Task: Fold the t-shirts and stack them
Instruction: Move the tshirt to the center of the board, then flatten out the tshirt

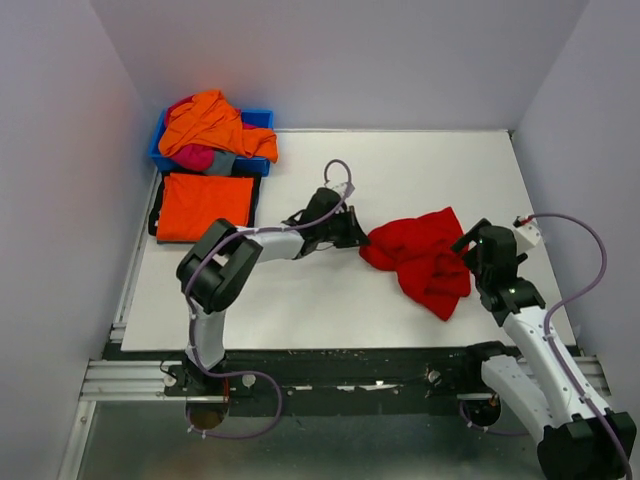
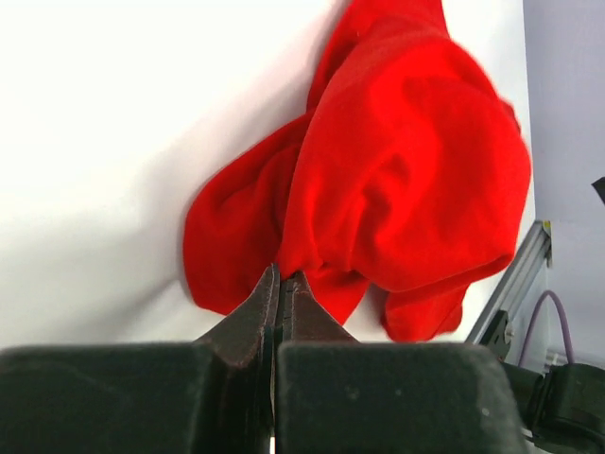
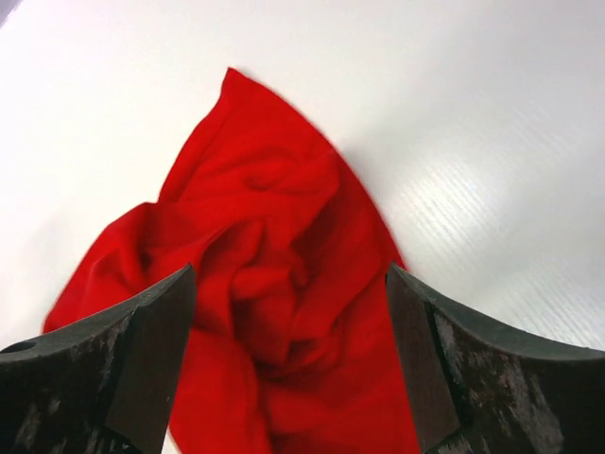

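Note:
A bright red t-shirt [image 1: 425,262] lies crumpled on the white table, right of centre. My left gripper [image 1: 358,237] is at the shirt's left edge. In the left wrist view its jaws [image 2: 282,279] are shut, pinching a fold of the red cloth [image 2: 406,170] at their tips. My right gripper [image 1: 468,248] hovers at the shirt's right side. It stands open [image 3: 288,331], with bunched red cloth [image 3: 274,246] below and between its fingers, none of it gripped. An orange t-shirt [image 1: 203,205] lies folded flat at the back left.
A blue bin [image 1: 262,118] in the back left corner holds a heaped orange shirt [image 1: 210,120], a magenta one [image 1: 192,157] and a grey one [image 1: 222,163]. Grey walls close in the left, back and right. A metal rail [image 1: 130,375] runs along the near edge.

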{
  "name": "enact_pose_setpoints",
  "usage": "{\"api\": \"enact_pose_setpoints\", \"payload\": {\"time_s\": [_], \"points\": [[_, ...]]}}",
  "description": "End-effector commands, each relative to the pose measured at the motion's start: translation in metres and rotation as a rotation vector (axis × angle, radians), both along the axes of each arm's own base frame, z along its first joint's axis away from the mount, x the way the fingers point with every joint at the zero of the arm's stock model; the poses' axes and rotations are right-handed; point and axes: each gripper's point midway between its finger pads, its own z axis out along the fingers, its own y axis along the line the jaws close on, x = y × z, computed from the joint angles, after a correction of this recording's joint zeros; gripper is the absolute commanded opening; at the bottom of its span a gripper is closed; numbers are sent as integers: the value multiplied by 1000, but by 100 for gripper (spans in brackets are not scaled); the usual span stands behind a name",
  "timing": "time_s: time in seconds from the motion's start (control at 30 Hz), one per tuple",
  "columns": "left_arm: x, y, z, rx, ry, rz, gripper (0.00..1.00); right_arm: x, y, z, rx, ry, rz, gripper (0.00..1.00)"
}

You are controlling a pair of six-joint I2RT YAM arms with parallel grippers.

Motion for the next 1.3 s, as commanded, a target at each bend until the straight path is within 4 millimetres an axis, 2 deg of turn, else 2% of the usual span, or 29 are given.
{"api": "enact_pose_setpoints", "payload": {"time_s": [0.0,0.17,0.23,0.4,0.43,0.47,0.5,0.53,0.57,0.6,0.73,0.8,0.87,0.9,0.93,1.03,1.13,1.17,1.27], "points": [[13,44,21,49,-95,63,0,21,20,12,33,-39,101,88],[18,77,25,210,-146,110,0,41,58,-5,82,10,320,88],[23,86,37,250,-187,130,7,48,69,-7,106,30,372,88],[34,125,60,395,-248,258,8,52,79,-20,136,85,413,83],[36,127,66,394,-254,263,11,52,80,-23,137,94,416,81],[35,128,69,398,-252,262,25,51,80,-26,139,103,418,80],[34,126,74,394,-261,245,42,52,82,-28,140,106,430,79],[31,122,78,389,-276,238,52,54,84,-29,137,103,448,75],[30,122,79,400,-280,253,59,54,87,-33,150,111,456,75],[28,119,82,395,-284,256,61,53,94,-36,175,122,483,74],[17,100,91,403,-318,233,63,62,105,-47,207,134,532,75],[9,83,88,376,-292,198,63,67,108,-54,228,161,527,73],[-2,61,86,338,-264,153,62,73,115,-58,250,180,548,65],[-2,56,84,339,-268,163,62,74,116,-62,263,190,542,64],[-5,47,81,326,-259,168,63,74,118,-67,280,202,542,57],[-8,23,70,266,-198,140,63,76,121,-69,283,203,559,25],[0,9,61,282,-185,151,64,75,119,-62,274,183,553,5],[4,5,59,288,-175,160,64,75,119,-56,271,166,560,2],[10,-4,42,341,-128,164,64,73,113,-45,240,143,540,1]]}}
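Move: My left hand still pinches the red t-shirt by its left edge; the shirt's middle lies about 14 cm to the right, 3 cm back and 2 cm lower. The folded orange stack is some 43 cm to that hand's left and 11 cm farther out. My open right hand hovers above the shirt's right side, the shirt's middle about 12 cm to its left, 2 cm ahead and 9 cm down. With my left hand I drag the t-shirt about 11 cm left, rising and edging forward, then open the fingers to let go and swing back right over the cloth, sinking a little, fingers now steeper. Meanwhile my right hand follows left some 11 cm, down and forward, turning about 30 degrees counter-clockwise and tipping down, and shuts on the shirt's right part, pinching a fold. ##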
